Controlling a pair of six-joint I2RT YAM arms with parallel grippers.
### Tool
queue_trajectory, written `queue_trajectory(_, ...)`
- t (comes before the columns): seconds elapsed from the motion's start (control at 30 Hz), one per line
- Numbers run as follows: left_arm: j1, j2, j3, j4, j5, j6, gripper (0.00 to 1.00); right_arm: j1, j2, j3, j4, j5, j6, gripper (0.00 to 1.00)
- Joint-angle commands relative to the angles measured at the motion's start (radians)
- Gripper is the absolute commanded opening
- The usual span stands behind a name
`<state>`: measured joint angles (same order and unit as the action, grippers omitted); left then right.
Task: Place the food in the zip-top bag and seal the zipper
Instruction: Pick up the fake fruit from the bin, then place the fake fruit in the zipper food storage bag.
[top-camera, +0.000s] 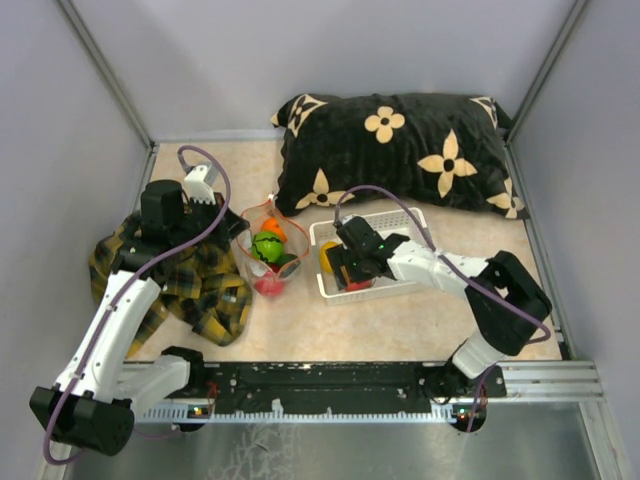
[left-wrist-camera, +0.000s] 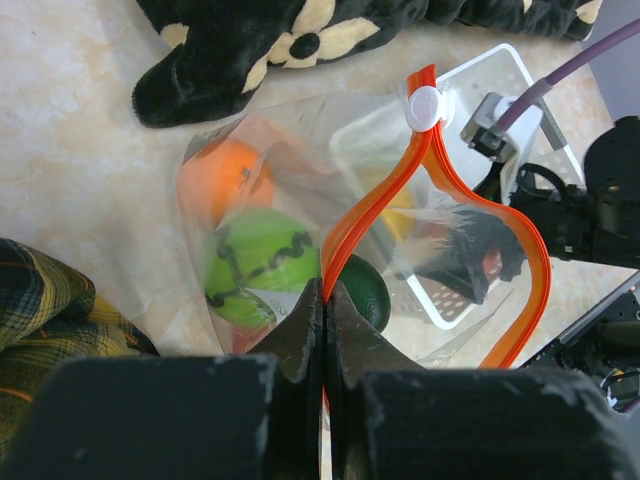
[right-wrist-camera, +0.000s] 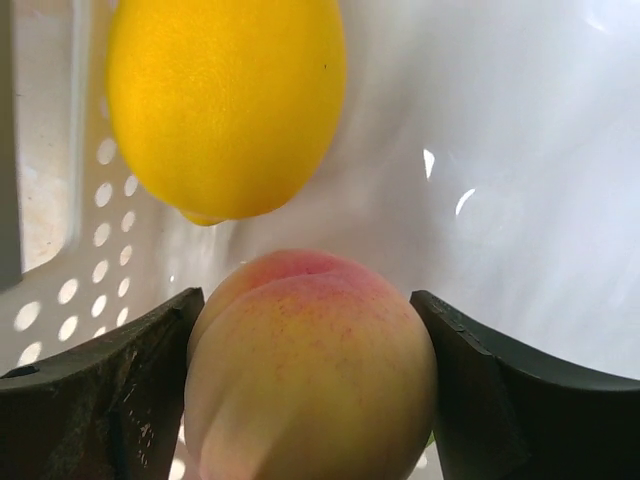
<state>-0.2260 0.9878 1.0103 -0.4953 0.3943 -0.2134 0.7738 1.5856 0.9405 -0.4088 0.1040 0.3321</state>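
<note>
The clear zip-top bag (top-camera: 262, 262) stands open left of the white basket (top-camera: 402, 222). It holds the orange fruit (left-wrist-camera: 225, 180), the green black-striped fruit (left-wrist-camera: 255, 262), the dark green fruit (left-wrist-camera: 368, 292) and a red fruit (top-camera: 268, 286). My left gripper (left-wrist-camera: 325, 300) is shut on the red-orange zipper strip (left-wrist-camera: 372, 205) at the bag's mouth; it also shows in the top view (top-camera: 228, 222). My right gripper (right-wrist-camera: 305, 390) is down in the basket with a finger against each side of the peach fruit (right-wrist-camera: 310, 370). The yellow fruit (right-wrist-camera: 225, 105) lies just beyond it.
A black pillow with cream flowers (top-camera: 400, 150) lies behind the basket and bag. A yellow and black plaid cloth (top-camera: 190, 285) lies under my left arm. A white slider (left-wrist-camera: 424, 107) sits at the strip's far end. Grey walls close in the sides.
</note>
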Motion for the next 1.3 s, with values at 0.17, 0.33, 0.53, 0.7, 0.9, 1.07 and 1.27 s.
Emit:
queue_trajectory(0.17, 0.010, -0.004, -0.007, 0.032, 0.019, -0.010, 0.00, -0.007, -0.195, 0.020, -0.027, 0.086, -0.029, 0.61)
queue_trajectory(0.33, 0.010, -0.008, -0.007, 0.034, 0.021, -0.012, 0.00, -0.006, -0.280, 0.049, -0.050, 0.129, -0.049, 0.59)
queue_trajectory(0.53, 0.010, -0.007, -0.006, 0.037, 0.027, -0.012, 0.00, 0.030, -0.353, 0.119, -0.056, 0.146, -0.089, 0.58)
queue_trajectory(0.7, 0.010, -0.008, -0.007, 0.037, 0.030, -0.013, 0.00, 0.094, -0.393, 0.178, 0.004, 0.167, -0.188, 0.58)
queue_trajectory(0.9, 0.011, -0.008, -0.008, 0.037, 0.031, -0.014, 0.00, 0.142, -0.409, 0.228, 0.117, 0.085, -0.246, 0.58)
queue_trajectory(1.07, 0.011, -0.007, -0.008, 0.037, 0.032, -0.014, 0.00, 0.175, -0.404, 0.248, 0.213, -0.037, -0.278, 0.58)
queue_trajectory(1.27, 0.013, -0.005, -0.010, 0.038, 0.035, -0.013, 0.00, 0.179, -0.368, 0.261, 0.324, -0.189, -0.270, 0.58)
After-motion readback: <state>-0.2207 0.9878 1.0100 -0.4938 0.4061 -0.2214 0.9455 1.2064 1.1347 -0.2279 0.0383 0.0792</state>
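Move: The right fingers already hold the peach low in the basket; the zip-top bag's open mouth lies about 15 cm to the left, 4 cm ahead and some 14 cm higher. The lemon is about 4 cm left and 5 cm ahead at the same height, the watermelon in the bag roughly 18 cm left, 6 cm ahead and 3 cm up. From the left hand, the mouth is about 7 cm right, 1 cm ahead and 8 cm below. The right hand lifts the gripped peach about 25 cm, then also swings some 9 cm left towards the bag mouth. ##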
